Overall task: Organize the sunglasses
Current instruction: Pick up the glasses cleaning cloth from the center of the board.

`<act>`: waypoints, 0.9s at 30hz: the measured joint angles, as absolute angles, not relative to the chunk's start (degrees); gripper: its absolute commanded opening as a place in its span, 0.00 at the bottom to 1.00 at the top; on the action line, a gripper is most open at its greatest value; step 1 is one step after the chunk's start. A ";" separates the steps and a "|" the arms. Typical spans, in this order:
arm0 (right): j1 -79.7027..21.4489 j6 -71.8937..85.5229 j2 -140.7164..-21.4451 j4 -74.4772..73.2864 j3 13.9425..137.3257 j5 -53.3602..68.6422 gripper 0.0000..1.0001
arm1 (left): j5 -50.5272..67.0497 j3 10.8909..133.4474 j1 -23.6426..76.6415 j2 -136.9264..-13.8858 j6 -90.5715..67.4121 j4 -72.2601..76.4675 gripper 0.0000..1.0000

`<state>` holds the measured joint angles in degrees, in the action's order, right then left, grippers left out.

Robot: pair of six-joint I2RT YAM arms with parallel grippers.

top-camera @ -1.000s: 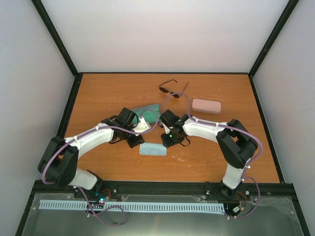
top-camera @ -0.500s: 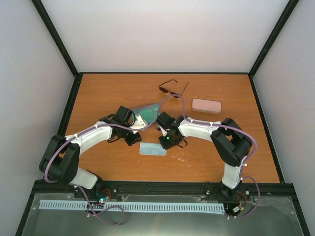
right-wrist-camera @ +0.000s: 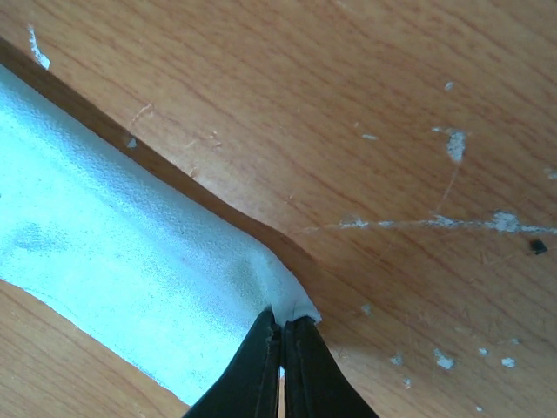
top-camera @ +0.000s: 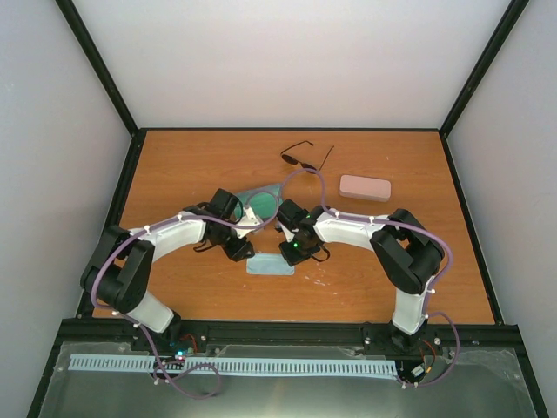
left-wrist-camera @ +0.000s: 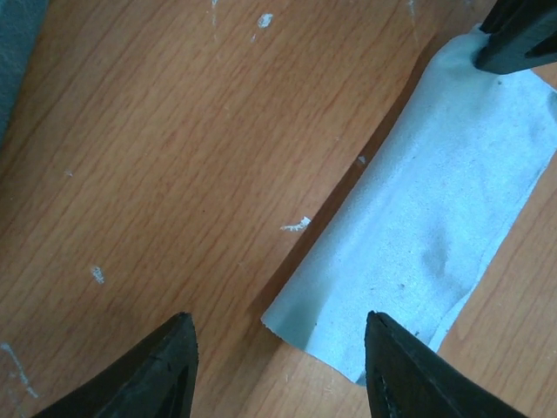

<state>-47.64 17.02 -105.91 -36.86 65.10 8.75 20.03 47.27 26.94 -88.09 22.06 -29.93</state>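
One pair of sunglasses (top-camera: 306,157), thin black frame with dark lenses, lies at the back of the table, apart from both arms. Both grippers hover over a light-blue cloth (top-camera: 271,266) lying folded into a strip near the table's middle. My left gripper (top-camera: 246,253) (left-wrist-camera: 278,326) is open above the cloth's (left-wrist-camera: 426,218) left end, with nothing between its fingers. At the right end, my right gripper (top-camera: 291,253) (right-wrist-camera: 283,324) is shut on a corner of the cloth (right-wrist-camera: 113,261), pinching it slightly up off the wood.
A pink oblong case (top-camera: 365,187) lies at the back right. A blue-grey case (top-camera: 262,198) sits just behind the two wrists, and its edge (left-wrist-camera: 13,52) shows in the left wrist view. Black frame rails (top-camera: 122,200) bound the table.
My right gripper has closed on the cloth's corner. My left gripper has opened and come down over the cloth's other end. The left arm's elbow has swung inward.
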 measured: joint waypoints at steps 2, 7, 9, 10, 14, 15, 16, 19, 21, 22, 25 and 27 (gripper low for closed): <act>-47.64 17.02 -105.91 -36.86 65.10 8.75 0.03 | 20.01 47.33 26.94 -88.88 22.31 -29.63 0.46; -47.64 17.02 -105.91 -36.88 65.10 8.69 0.03 | 20.01 47.33 26.94 -90.50 23.14 -29.23 0.40; -47.66 17.02 -105.91 -36.88 65.10 8.62 0.03 | 20.10 47.33 26.94 -90.72 23.27 -29.23 0.39; -47.66 17.02 -105.91 -36.88 65.10 8.60 0.03 | 20.21 47.33 26.94 -90.74 23.29 -29.26 0.39; -47.66 17.02 -105.91 -36.88 65.10 8.58 0.03 | 20.45 47.22 26.96 -90.74 23.35 -29.10 0.39; -47.66 17.02 -105.91 -36.88 65.10 8.60 0.03 | 20.47 47.07 27.05 -90.74 23.42 -28.97 0.39; -47.66 17.02 -105.93 -36.86 65.10 8.60 0.03 | 20.49 46.85 27.07 -90.74 23.49 -28.82 0.39; -47.66 17.04 -105.93 -36.86 65.10 8.60 0.03 | 20.49 45.93 27.29 -90.83 23.51 -28.23 0.38; -47.66 17.04 -105.93 -36.86 65.10 8.60 0.03 | 20.49 45.52 27.51 -91.26 23.53 -27.94 0.35; -47.66 17.04 -105.93 -36.91 65.10 8.58 0.03 | 20.67 45.43 27.59 -91.46 23.55 -27.64 0.34; -47.66 17.04 -105.93 -36.86 65.10 8.58 0.03 | 20.88 45.43 27.86 -91.90 23.64 -26.50 0.29; -47.66 17.04 -105.93 -36.86 65.10 8.56 0.03 | 21.02 45.43 28.08 -92.12 23.68 -25.96 0.22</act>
<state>-47.66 17.04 -105.93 -36.86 65.10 8.56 21.02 45.43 28.08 -92.12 23.68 -25.96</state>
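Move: The folded cloth has its middle about 5 cm to the right of the left hand, 2 cm back and some 3 cm below, its far left corner almost under the open fingers. The green case stands about 15 cm ahead of the left hand and 3 cm to its right. From the right hand, which already holds the far right corner, the cloth's middle is about 5 cm left, 2 cm back and 1 cm down; the pink case lies some 19 cm ahead and 18 cm right. Onto the cloth's far left corner the left hand sinks about 2.5 cm in two stages, easing slightly back and finally a little right. Its fingers partly close, bringing one pad to each side of the corner without yet shutting; the right fingertip seems to touch the cloth. The right hand stays still, keeping its pinch on the opposite corner close above the board. ##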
